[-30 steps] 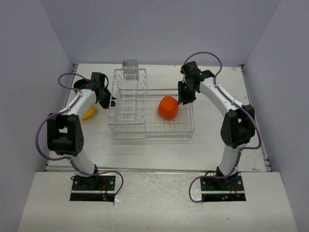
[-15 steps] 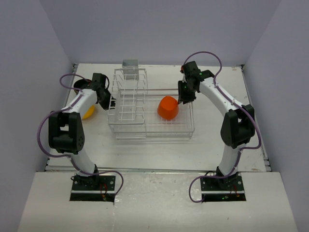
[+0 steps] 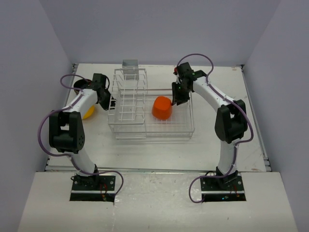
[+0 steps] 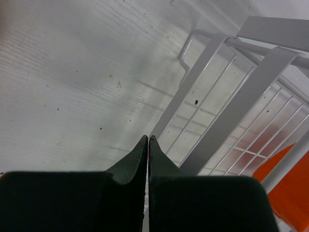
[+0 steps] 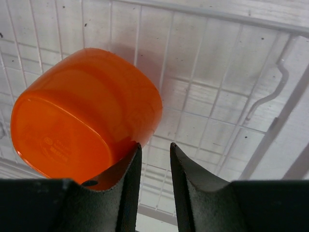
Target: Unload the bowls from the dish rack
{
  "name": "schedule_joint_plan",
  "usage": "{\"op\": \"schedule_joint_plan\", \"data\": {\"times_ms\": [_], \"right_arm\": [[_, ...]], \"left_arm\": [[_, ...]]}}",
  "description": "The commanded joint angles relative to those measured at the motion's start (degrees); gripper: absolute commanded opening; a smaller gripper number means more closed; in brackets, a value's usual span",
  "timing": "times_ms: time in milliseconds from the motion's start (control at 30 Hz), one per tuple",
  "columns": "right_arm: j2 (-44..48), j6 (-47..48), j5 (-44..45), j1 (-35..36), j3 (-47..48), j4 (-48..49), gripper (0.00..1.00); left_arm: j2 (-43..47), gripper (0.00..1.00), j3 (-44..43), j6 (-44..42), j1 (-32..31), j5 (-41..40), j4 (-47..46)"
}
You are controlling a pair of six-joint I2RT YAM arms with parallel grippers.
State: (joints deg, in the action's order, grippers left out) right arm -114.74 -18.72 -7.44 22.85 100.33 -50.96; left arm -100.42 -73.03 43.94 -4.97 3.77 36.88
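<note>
An orange-red bowl point(image 3: 162, 108) lies tipped, base showing, in the low basket of the white wire dish rack point(image 3: 159, 129). My right gripper point(image 3: 176, 99) is just right of it, open; in the right wrist view its left finger point(image 5: 130, 166) touches the orange-red bowl's point(image 5: 87, 123) side, and only rack grid shows between the fingers of the right gripper point(image 5: 153, 145). A yellow bowl point(image 3: 88, 113) sits on the table at the left, half hidden by my left arm. My left gripper point(image 3: 112, 102) is shut and empty point(image 4: 147, 137) by the rack's left corner point(image 4: 212, 92).
The rack's tall slotted section point(image 3: 129, 94) stands between the two grippers. A small grey box point(image 3: 130, 63) sits behind it. Walls close in the table at the left, back and right.
My right gripper has moved left, and the orange-red bowl has shifted left with it inside the basket. The left arm has hardly moved.
</note>
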Motion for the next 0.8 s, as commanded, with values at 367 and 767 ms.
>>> {"op": "schedule_joint_plan", "data": {"times_ms": [367,767], "right_arm": [[-2.1,0.3,-15.4,4.1,5.0,3.2,0.31],[3.7,-3.8,-12.5,4.7,-3.7,5.2,0.29]], "left_arm": [[-0.6,0.00,-1.6,0.4,-2.1,3.4,-2.3],[-0.3,0.00,-1.4,0.3,-2.1,3.6,-2.3]]}}
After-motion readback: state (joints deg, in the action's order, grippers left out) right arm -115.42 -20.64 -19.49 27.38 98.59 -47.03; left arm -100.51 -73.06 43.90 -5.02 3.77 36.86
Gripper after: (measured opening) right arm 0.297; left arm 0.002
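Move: The orange bowl sits right beside the right hand's left finger, its middle about 6 cm to the left, 2 cm back and 4 cm lower. The rack's middle divider stands some 15 cm left of that hand and about level with it fore and aft; the rack's right side wall is about 9 cm to its right and 5 cm back. From the left hand, the orange bowl lies roughly 29 cm to the right, straight across and slightly lower. The right hand's left finger goes on pushing the orange bowl leftward across the rack floor towards the middle divider, travelling about 7 cm left and rising some 2 cm as the wrist rolls and turns counter-clockwise, about 15 degrees in all. It then eases back and down a couple of centimetres beside the bowl, fingers staying part open. The left hand stays still, shut, at the rack's left rim. ##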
